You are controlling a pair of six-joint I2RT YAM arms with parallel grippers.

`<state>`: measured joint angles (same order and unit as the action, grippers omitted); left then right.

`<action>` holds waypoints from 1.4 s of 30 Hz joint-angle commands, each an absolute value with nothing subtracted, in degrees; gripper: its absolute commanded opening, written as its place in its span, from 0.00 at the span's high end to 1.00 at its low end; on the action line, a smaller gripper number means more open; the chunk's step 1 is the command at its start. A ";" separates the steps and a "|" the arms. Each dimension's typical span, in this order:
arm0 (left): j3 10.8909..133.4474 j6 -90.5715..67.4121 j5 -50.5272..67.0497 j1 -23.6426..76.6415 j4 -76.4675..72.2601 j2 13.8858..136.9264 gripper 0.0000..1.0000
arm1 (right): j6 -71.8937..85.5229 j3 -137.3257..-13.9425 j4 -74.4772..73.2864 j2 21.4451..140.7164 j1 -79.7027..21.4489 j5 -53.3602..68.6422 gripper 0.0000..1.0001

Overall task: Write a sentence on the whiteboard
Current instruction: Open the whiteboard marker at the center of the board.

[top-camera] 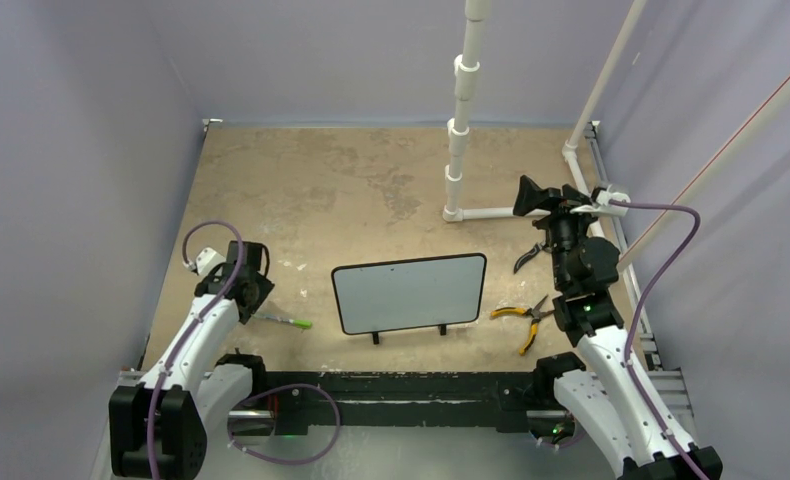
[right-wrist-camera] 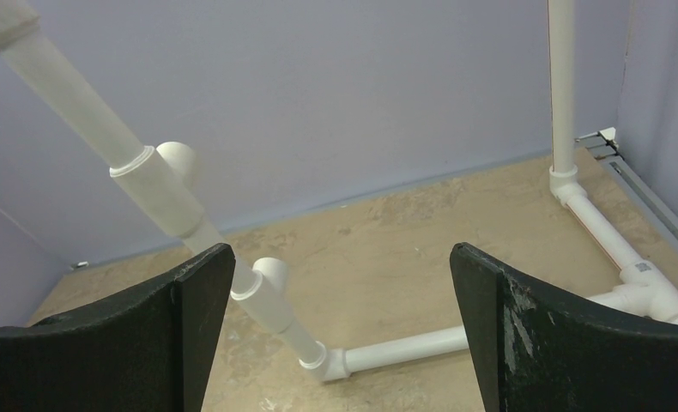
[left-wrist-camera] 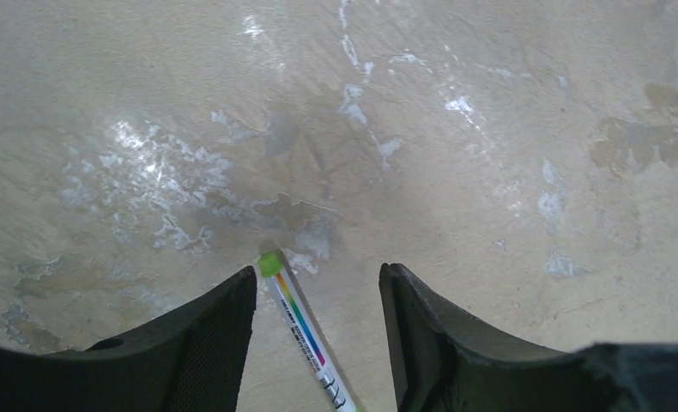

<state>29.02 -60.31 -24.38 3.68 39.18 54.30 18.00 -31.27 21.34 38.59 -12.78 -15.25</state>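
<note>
The whiteboard [top-camera: 409, 292] stands on its two black feet at the middle of the table, tilted slightly. Its white surface looks blank from above, and no sentence shows on it. A white marker [top-camera: 283, 321] with a green cap lies on the table to its left. My left gripper [top-camera: 256, 305] hangs right over that marker. In the left wrist view the marker [left-wrist-camera: 305, 335] lies between the fingers of my left gripper [left-wrist-camera: 318, 271], close to the left one, with gaps on both sides. My right gripper [top-camera: 527, 195] is raised at the right; in its wrist view it [right-wrist-camera: 340, 249] stands open and empty.
Yellow-handled pliers [top-camera: 521, 318] lie right of the board, and a black-handled tool [top-camera: 527, 258] lies under the right arm. A white pipe frame [top-camera: 458, 130] rises from the table's back right; the same pipe frame [right-wrist-camera: 404, 348] is ahead of the right fingers. Purple walls enclose the table.
</note>
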 commanded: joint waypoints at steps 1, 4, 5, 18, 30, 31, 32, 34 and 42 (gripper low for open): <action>27.95 -66.18 -27.34 3.17 41.28 54.23 0.49 | 18.92 -31.64 22.88 38.98 -12.65 -14.59 0.02; 27.07 -66.44 -26.01 3.16 40.12 55.72 0.54 | 18.97 -31.58 23.20 39.60 -12.61 -14.48 0.01; 26.70 -66.47 -25.49 3.16 39.70 56.28 0.55 | 18.98 -31.63 23.25 39.73 -12.64 -14.49 0.01; 22.90 -67.20 -22.10 3.21 36.00 57.92 0.80 | 19.25 -31.17 23.47 39.49 -12.65 -14.69 0.01; 27.20 -60.17 -22.42 3.16 31.45 54.62 1.00 | 17.59 -33.90 20.64 38.37 -12.66 -12.48 0.01; 28.57 -57.79 -22.37 3.16 30.41 54.20 1.00 | 17.40 -34.52 20.06 38.17 -12.66 -11.66 0.01; 30.25 -54.12 -22.14 3.16 28.82 53.76 1.00 | 17.25 -35.19 19.51 37.86 -12.66 -10.61 0.01; 33.96 -49.17 -21.85 3.16 25.64 52.58 1.00 | 17.23 -36.68 18.77 37.66 -12.65 -8.54 0.01; 48.61 -25.01 -12.03 3.16 10.61 50.21 1.00 | 19.77 -43.63 20.61 41.33 -12.65 18.29 0.01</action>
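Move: The marker lies just below my left fingers, its middle about 2 cm back, 4 cm to the right and 3 cm down; its plain tail end, opposite the long green cap, is nearest my fingertips. The whiteboard's middle stands roughly 31 cm to my left hand's right, some 2 cm farther out and about level in height. From my raised right hand the marker's middle is around 56 cm left, 13 cm back and 32 cm down. I ease my left hand about 3 cm down and 2 cm back onto the marker, close the half-open fingers on the barrel near its tail end, then lift it quickly up and forward, some 16 cm up from the lowest point, tipping the fingertips up about 30 degrees. Late on, my right hand, still wide open, rises 5 cm and swings 4 cm left. ##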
